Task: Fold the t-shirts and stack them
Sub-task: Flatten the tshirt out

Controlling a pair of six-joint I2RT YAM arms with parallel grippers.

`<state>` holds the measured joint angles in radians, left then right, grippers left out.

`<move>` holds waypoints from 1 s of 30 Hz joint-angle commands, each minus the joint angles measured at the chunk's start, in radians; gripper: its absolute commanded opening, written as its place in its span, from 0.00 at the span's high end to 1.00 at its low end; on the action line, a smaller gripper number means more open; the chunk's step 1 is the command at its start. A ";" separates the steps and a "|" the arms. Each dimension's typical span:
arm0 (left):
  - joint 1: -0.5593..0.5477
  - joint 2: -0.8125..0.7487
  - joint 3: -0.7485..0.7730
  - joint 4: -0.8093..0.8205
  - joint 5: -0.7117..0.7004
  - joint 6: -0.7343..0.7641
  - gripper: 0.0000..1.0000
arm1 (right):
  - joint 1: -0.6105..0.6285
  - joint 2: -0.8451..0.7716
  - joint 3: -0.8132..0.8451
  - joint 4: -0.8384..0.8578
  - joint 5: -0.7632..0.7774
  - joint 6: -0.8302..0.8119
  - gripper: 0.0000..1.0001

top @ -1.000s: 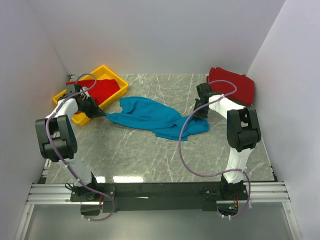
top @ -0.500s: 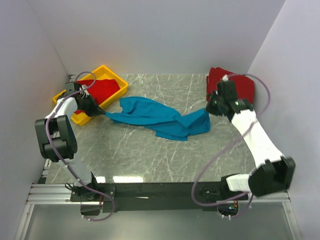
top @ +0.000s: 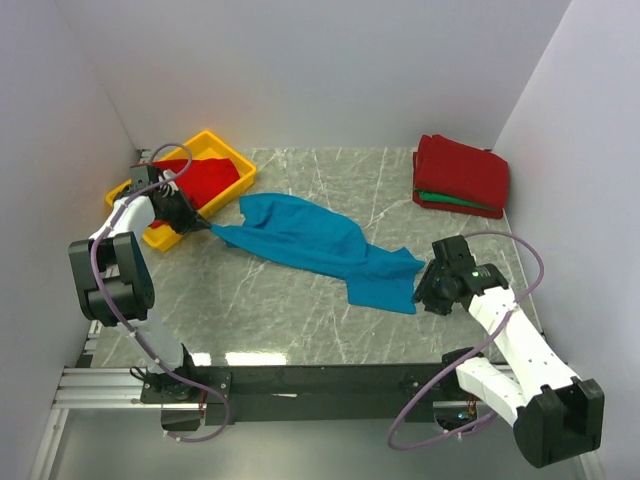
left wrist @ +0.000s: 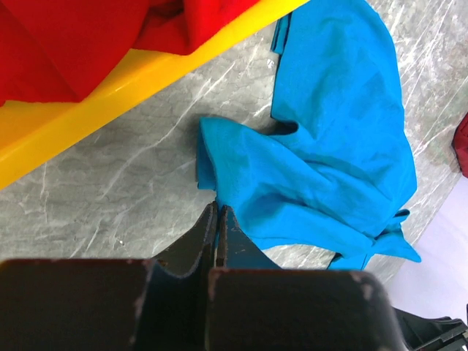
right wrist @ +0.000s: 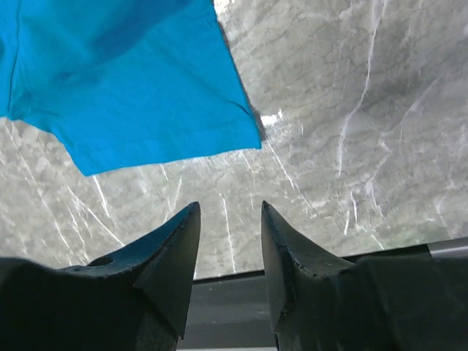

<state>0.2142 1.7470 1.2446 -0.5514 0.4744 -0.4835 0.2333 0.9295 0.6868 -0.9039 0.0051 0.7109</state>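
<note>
The teal-blue t-shirt [top: 310,240] lies stretched in a diagonal band across the marble table. Its left tip is pinched in my left gripper [top: 197,224], which is shut on the cloth beside the yellow tray; in the left wrist view the shut gripper [left wrist: 218,208] meets the teal cloth [left wrist: 329,146]. My right gripper [top: 425,288] stands open just past the shirt's near-right corner, apart from it. In the right wrist view the open gripper [right wrist: 229,208] holds nothing, and the teal hem [right wrist: 124,80] lies ahead of it. A red t-shirt [top: 200,180] is bunched in the tray.
The yellow tray [top: 225,140] sits at the back left. A folded pile of red shirts [top: 460,172] with a green one [top: 440,199] near its bottom lies at the back right. White walls close in three sides; the black rail [top: 320,380] runs along the near edge.
My right arm swung from the back right toward the near edge, dragging the teal shirt's right end with it, then opened and let the cloth go. The left gripper stayed put.
</note>
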 commanded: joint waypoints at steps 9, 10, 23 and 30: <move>-0.004 -0.058 -0.031 0.039 0.026 0.010 1.00 | 0.003 0.136 -0.089 0.198 0.015 0.061 0.54; -0.004 -0.061 -0.031 0.039 0.027 0.010 1.00 | 0.004 0.144 -0.090 0.212 0.019 0.059 0.54; -0.004 -0.043 -0.016 0.031 0.024 0.011 1.00 | 0.004 0.281 -0.085 0.286 0.065 0.059 0.55; -0.004 -0.037 -0.013 0.028 0.024 0.011 1.00 | 0.004 0.305 -0.102 0.313 0.078 0.064 0.58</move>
<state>0.2142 1.7432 1.2144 -0.5362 0.4778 -0.4831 0.2333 1.2243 0.5961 -0.6277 0.0460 0.7628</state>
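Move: The teal shirt's near right corner is what I reach for with my open right hand: about 3 cm ahead, hardly to either side, and some 8 cm below. The shirt's far right corner lies roughly 13 cm beyond it and 2 cm to its right; the hem's left end is about 16 cm to its left and 2 cm farther out. From my left hand, still pinching the opposite end, the near right corner is some 19 cm back, 53 cm right and 10 cm down. With my right fingers kept about half open and pointing mostly down, I lower the hand some 6 cm onto the shirt's near right corner, first straight down, then easing about 2 cm forward as it sinks, so the fingertips end over the hem there; whether they touch cloth can't be seen. My left hand keeps its pinch on the other end, barely moving. ##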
